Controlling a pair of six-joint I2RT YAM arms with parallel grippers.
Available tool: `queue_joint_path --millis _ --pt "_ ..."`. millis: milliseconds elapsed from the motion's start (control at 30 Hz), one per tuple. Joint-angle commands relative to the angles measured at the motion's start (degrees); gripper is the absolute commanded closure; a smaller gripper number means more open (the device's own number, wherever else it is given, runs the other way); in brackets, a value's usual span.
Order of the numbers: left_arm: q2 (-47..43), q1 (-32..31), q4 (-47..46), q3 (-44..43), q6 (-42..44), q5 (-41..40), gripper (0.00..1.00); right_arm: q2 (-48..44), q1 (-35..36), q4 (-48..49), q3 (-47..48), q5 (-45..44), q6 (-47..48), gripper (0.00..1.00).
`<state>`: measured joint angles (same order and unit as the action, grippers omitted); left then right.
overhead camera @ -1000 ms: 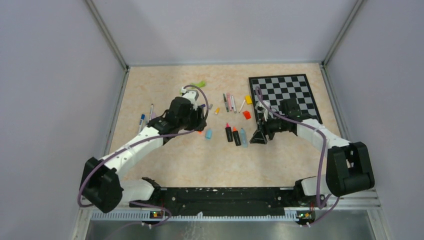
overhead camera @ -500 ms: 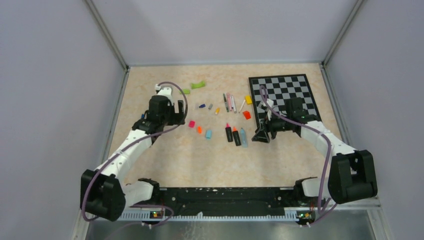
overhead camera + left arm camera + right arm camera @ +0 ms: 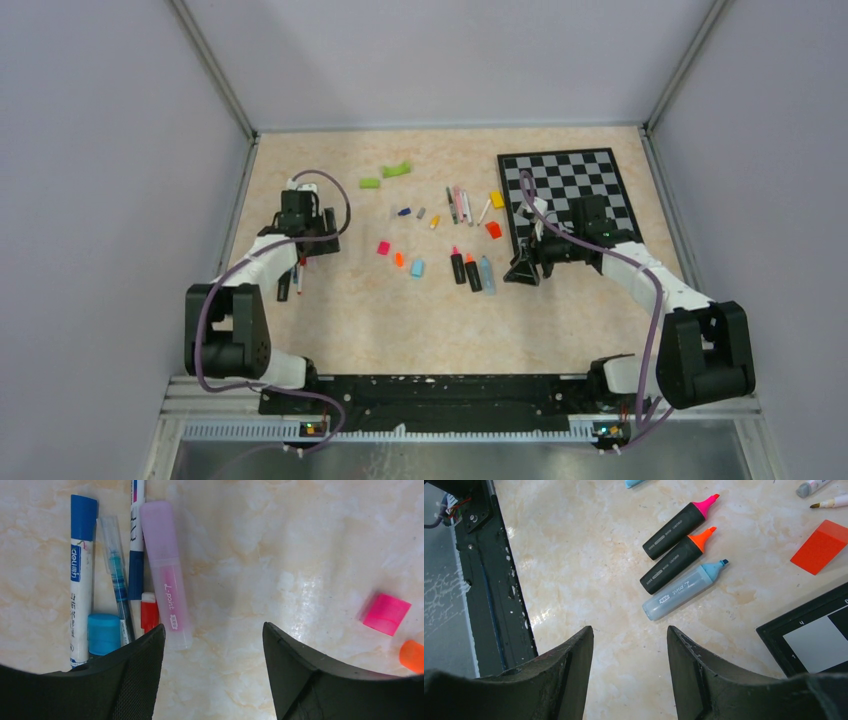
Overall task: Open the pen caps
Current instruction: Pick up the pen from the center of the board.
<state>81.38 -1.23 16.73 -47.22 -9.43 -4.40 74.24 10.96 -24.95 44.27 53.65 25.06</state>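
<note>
My left gripper [image 3: 212, 630] is open over bare table, nothing between its jaws. Just left of it lies a cluster of pens: a pink highlighter [image 3: 165, 575] with its cap on, a white pen with a blue cap [image 3: 80, 580], a thin pen, a red cap [image 3: 149, 611] and a cyan cap [image 3: 104, 632]. A loose pink cap [image 3: 386, 613] and an orange cap [image 3: 412, 655] lie to its right. My right gripper [image 3: 629, 630] is open and empty, just short of three uncapped highlighters: pink-tipped [image 3: 679, 525], orange-tipped [image 3: 674, 557] and pale blue [image 3: 684, 590].
A chessboard [image 3: 570, 190] lies at the back right, its corner beside my right gripper [image 3: 520, 272]. Green curved pieces [image 3: 397, 170], a yellow block [image 3: 497, 199], an orange block [image 3: 493, 229] and more pens [image 3: 460, 205] sit mid-back. The left wall rail runs close to my left gripper [image 3: 312, 245].
My left arm has swung left, away from the loose caps in the middle, to the pen cluster near the left wall. My right arm has barely moved.
</note>
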Motion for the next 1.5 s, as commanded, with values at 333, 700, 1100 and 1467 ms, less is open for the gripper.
queue_joint_path --millis 333,700,1100,1467 --pt "6.6 2.7 -1.7 -3.8 3.8 -3.1 0.35 -0.4 -0.4 0.5 0.3 0.8 1.7 0.45" --pt "10.1 3.4 -1.5 -5.6 4.3 -0.8 0.46 -0.1 -0.4 0.4 0.3 0.6 1.9 0.45" --pt "14.1 3.6 0.0 -7.1 3.6 -0.6 0.47 0.1 -0.4 0.1 0.4 0.5 2.2 0.45" --pt "16.5 3.7 4.1 -9.4 -0.9 0.4 0.79 0.5 -0.5 -0.3 0.5 0.3 2.6 0.45"
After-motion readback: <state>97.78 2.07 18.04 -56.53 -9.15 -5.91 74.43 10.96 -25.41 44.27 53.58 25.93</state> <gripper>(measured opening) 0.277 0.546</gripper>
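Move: Ahead and to the left of the left hand lies the purple pen, about 5 cm out, 4 cm left and 5 cm below. The navy-capped pen has its middle some 4 cm beyond it and 2 cm to its left. The red-capped pen is centred about 3 cm back and 6 cm left of the hand, and the pink cap lies 15 cm right and 2 cm ahead. From the right hand, the purple pen is roughly 50 cm left, 13 cm ahead and 10 cm lower. Sinking some 4 cm onto the purple pen, the left hand first shifts 2 to 3 cm left as it goes down, then pushes about 3 cm forward along the pen, tipping slightly steeper. The fingers narrow gradually, then close faster at the end until the pads pinch both sides of the pen's rear half. ##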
